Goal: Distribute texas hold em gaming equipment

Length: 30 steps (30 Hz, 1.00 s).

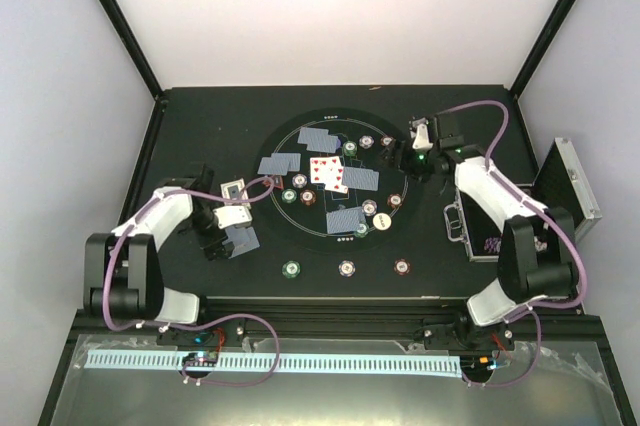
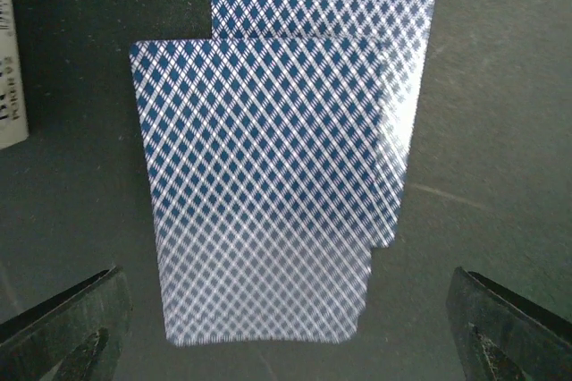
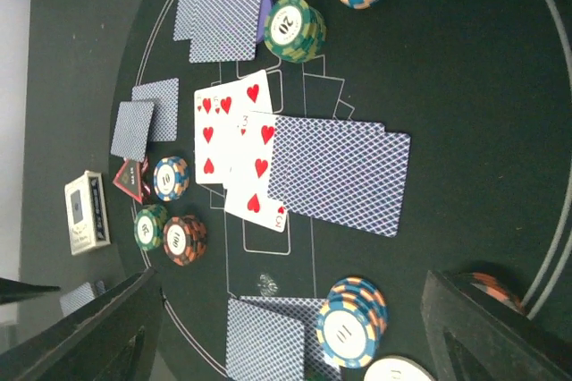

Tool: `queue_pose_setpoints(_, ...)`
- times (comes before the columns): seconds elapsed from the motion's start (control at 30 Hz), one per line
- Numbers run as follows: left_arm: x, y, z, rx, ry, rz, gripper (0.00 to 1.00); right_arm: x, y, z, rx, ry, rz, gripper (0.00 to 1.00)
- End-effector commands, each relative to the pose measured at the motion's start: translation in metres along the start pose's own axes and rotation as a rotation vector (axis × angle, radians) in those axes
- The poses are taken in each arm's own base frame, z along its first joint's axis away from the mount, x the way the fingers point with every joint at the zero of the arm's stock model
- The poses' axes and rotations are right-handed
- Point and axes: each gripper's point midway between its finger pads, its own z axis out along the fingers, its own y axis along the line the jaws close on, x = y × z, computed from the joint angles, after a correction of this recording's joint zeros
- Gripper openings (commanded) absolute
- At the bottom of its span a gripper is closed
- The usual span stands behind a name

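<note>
Two overlapped blue-backed cards (image 2: 268,175) lie face down on the black table left of the round mat, and they also show in the top view (image 1: 243,239). My left gripper (image 2: 286,336) hovers just above their near edge, open and empty, with one finger on each side. My right gripper (image 3: 295,345) is open and empty above the mat's right side (image 1: 402,158). Below it lie two face-up heart cards (image 3: 232,144), a face-down pair (image 3: 340,171), a blue chip stack (image 3: 353,323), a white disc (image 3: 398,370) and a small red triangle (image 3: 131,178).
More card pairs (image 1: 280,163) and chips (image 1: 351,147) ring the mat. Three chips (image 1: 346,268) lie in a row near the front edge. A card box (image 1: 232,189) sits by the left gripper. The open silver-edged black case (image 1: 565,186) stands at the right.
</note>
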Motion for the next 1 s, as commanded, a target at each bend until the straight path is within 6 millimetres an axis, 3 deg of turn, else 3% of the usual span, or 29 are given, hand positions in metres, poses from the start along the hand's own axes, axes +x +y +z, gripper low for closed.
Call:
queue_pose_setpoints(0.0, 0.0, -0.003, -0.03, -0.028, -0.032, 0.026, 0.99, -0.008, 0.005, -0.031, 0.067, -0.046, -0.068, 0.85)
queue_pose_setpoints(0.13, -0.028, 0.01, -0.088, -0.099, -0.209, -0.023, 0.99, -0.021, 0.002, -0.06, 0.151, -0.152, -0.126, 0.99)
queue_pose_setpoints(0.27, -0.073, 0.046, -0.151, -0.248, -0.495, -0.187, 0.99, -0.05, -0.042, -0.109, 0.448, -0.434, -0.117, 1.0)
queue_pose_setpoints(0.37, -0.102, 0.067, -0.182, -0.303, -0.749, -0.332, 0.99, -0.06, -0.06, -0.146, 0.541, -0.714, -0.16, 1.0)
queue_pose_setpoints(0.47, -0.115, 0.081, -0.184, -0.371, -0.97, -0.404, 0.99, -0.053, -0.086, -0.167, 0.639, -0.929, -0.2, 1.0)
queue_pose_setpoints(0.57, -0.113, 0.092, -0.168, -0.457, -1.127, -0.446, 0.99, -0.042, -0.115, -0.18, 0.755, -1.02, -0.15, 1.0)
queue_pose_setpoints(0.77, -0.104, 0.118, -0.135, -0.569, -1.216, -0.532, 0.99, -0.04, -0.147, -0.18, 0.868, -1.06, -0.193, 1.0)
queue_pose_setpoints(0.97, -0.094, 0.131, -0.123, -0.685, -1.258, -0.567, 0.99, -0.044, -0.159, -0.167, 0.785, -1.139, -0.218, 1.0)
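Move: Ahead of the empty left hand lies the card box, about 11 cm out, 5 cm right and 1 cm lower; the two face-down cards just laid lie level with this hand, 5 cm right, 2 cm below. From the empty right hand the chip case is some 23 cm right, 13 cm back and 11 cm lower; the near orange chips stand 8 cm back, 2 cm left and 12 cm below. Rising clear of the two laid cards with fingers still wide open, the left hand arcs up about 17 cm and forward, then sinks roughly 10 cm to end above and beside the card box, fingers swung up from straight down to mostly forward. The right hand sweeps some 22 cm right towards the chip case, up then down, opening fully as it levels and turns clockwise. ##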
